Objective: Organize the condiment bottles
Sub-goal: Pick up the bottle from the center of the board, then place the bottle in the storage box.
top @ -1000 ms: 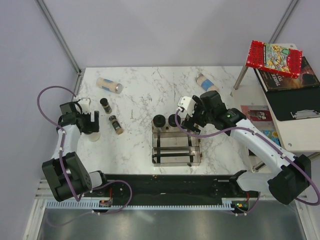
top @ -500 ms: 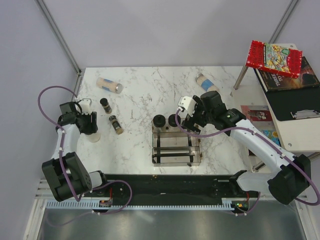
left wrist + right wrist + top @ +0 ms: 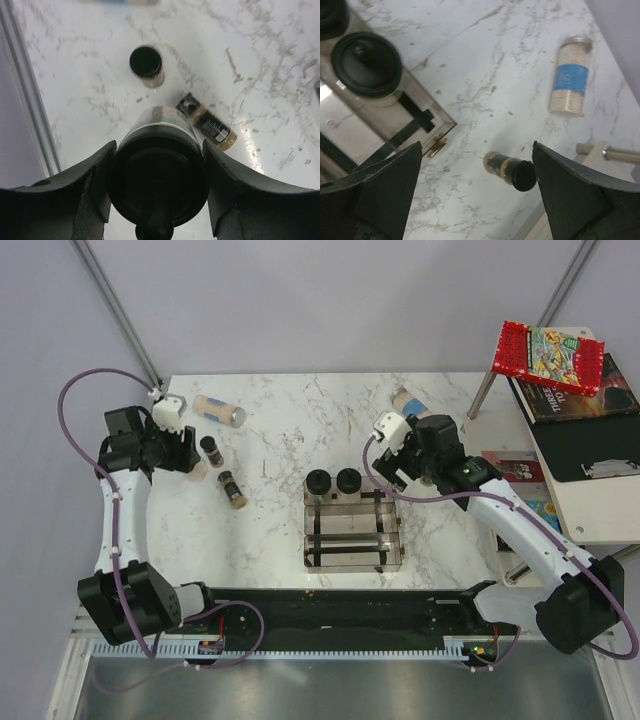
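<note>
My left gripper (image 3: 157, 175) is shut on a wide black-lidded jar (image 3: 159, 165), held above the table at the left (image 3: 178, 452). Below it a slim dark-capped spice bottle (image 3: 146, 65) stands upright, and another (image 3: 207, 122) lies on its side. My right gripper (image 3: 477, 187) hangs open over a third spice bottle (image 3: 509, 171), which stands upright between the fingers' lines, untouched. Two black-lidded jars (image 3: 319, 482) (image 3: 348, 480) stand in the back compartment of the clear rack (image 3: 352, 540). Beige blue-labelled bottles lie at back left (image 3: 218, 410) and back right (image 3: 569, 82).
The rack's corner (image 3: 432, 122) lies just left of my right gripper. A metal table leg (image 3: 482, 392) and a side shelf with books (image 3: 560, 365) stand at the right. The table's metal rim (image 3: 30, 100) runs along the left.
The left gripper has shut on the black-lidded jar and lifted it toward the back. The right gripper, still open, has moved back and right, away from the rack.
</note>
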{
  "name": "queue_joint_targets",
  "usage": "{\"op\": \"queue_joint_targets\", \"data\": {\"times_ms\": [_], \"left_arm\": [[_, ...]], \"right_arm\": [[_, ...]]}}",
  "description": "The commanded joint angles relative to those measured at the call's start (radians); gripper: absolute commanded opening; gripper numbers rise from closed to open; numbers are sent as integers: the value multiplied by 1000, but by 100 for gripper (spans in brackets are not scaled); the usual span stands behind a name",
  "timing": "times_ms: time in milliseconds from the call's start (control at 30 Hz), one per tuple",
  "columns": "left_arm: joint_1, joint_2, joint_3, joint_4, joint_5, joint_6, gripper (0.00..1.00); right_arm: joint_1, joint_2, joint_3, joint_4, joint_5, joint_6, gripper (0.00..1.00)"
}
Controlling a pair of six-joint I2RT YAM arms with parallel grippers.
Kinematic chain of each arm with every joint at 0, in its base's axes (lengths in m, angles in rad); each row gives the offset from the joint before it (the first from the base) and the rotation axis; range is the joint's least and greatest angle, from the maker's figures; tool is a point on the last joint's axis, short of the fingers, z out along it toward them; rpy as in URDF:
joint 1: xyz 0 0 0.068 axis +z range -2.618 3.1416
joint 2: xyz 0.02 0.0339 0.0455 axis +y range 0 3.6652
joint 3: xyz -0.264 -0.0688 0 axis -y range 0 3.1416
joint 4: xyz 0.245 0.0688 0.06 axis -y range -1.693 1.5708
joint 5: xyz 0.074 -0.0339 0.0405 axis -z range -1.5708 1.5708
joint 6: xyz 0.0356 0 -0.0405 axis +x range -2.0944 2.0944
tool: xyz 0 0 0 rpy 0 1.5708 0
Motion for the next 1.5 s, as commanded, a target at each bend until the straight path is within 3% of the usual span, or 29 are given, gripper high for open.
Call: {"op": "queue_joint_targets", "data": {"times_ms": [0, 233, 433, 600, 867, 1100, 1467], "left_arm": [[-132, -61, 148, -38, 86, 71, 2], [-615, 32, 299, -96, 81, 118, 2], [-801, 196, 463, -112, 211, 128, 2], [-885, 289, 590, -90, 297, 110, 2], [-990, 416, 696, -1, 322, 88, 2], [-1097, 564, 702, 45, 165, 139, 2], [-1126, 747, 757, 153, -23, 147, 2]], "right_arm": [[-57, -44, -10, 159, 173, 98, 98], [-120, -77, -56, 311, 405, 132, 98], [-193, -87, -88, 411, 571, 163, 98], [-244, -98, -103, 478, 640, 196, 98], [-295, -152, -152, 579, 668, 244, 98], [-321, -175, -168, 593, 651, 255, 98], [-336, -185, -175, 584, 608, 262, 98]]}}
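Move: The left hand already holds a black-capped bottle, about 15 cm above its next place, the empty right end of the rack's farthest row, which lies some 46 cm to the right and roughly level fore and aft. In that row, the middle bottle stands 7 cm left of that end and the left bottle 15 cm left, both level with it; the slim bottle stands 12 cm right of it and 3 cm farther out. From the right hand, that end is 15 cm below, 4 cm left and 1 cm ahead. Keeping its grip on the bottle's cap, the left hand rises about 10 cm and swings some 47 cm to the right to the rack, turning about 70 degrees clockwise, then lowers the bottle steeply, with a little forward travel, towards the empty end of the far row beside the two bottles. Meanwhile the right hand, empty and open, clears that end: it goes about 20 cm right and 10 cm up, turning clockwise and tipping its fingers up towards the shelf side. ##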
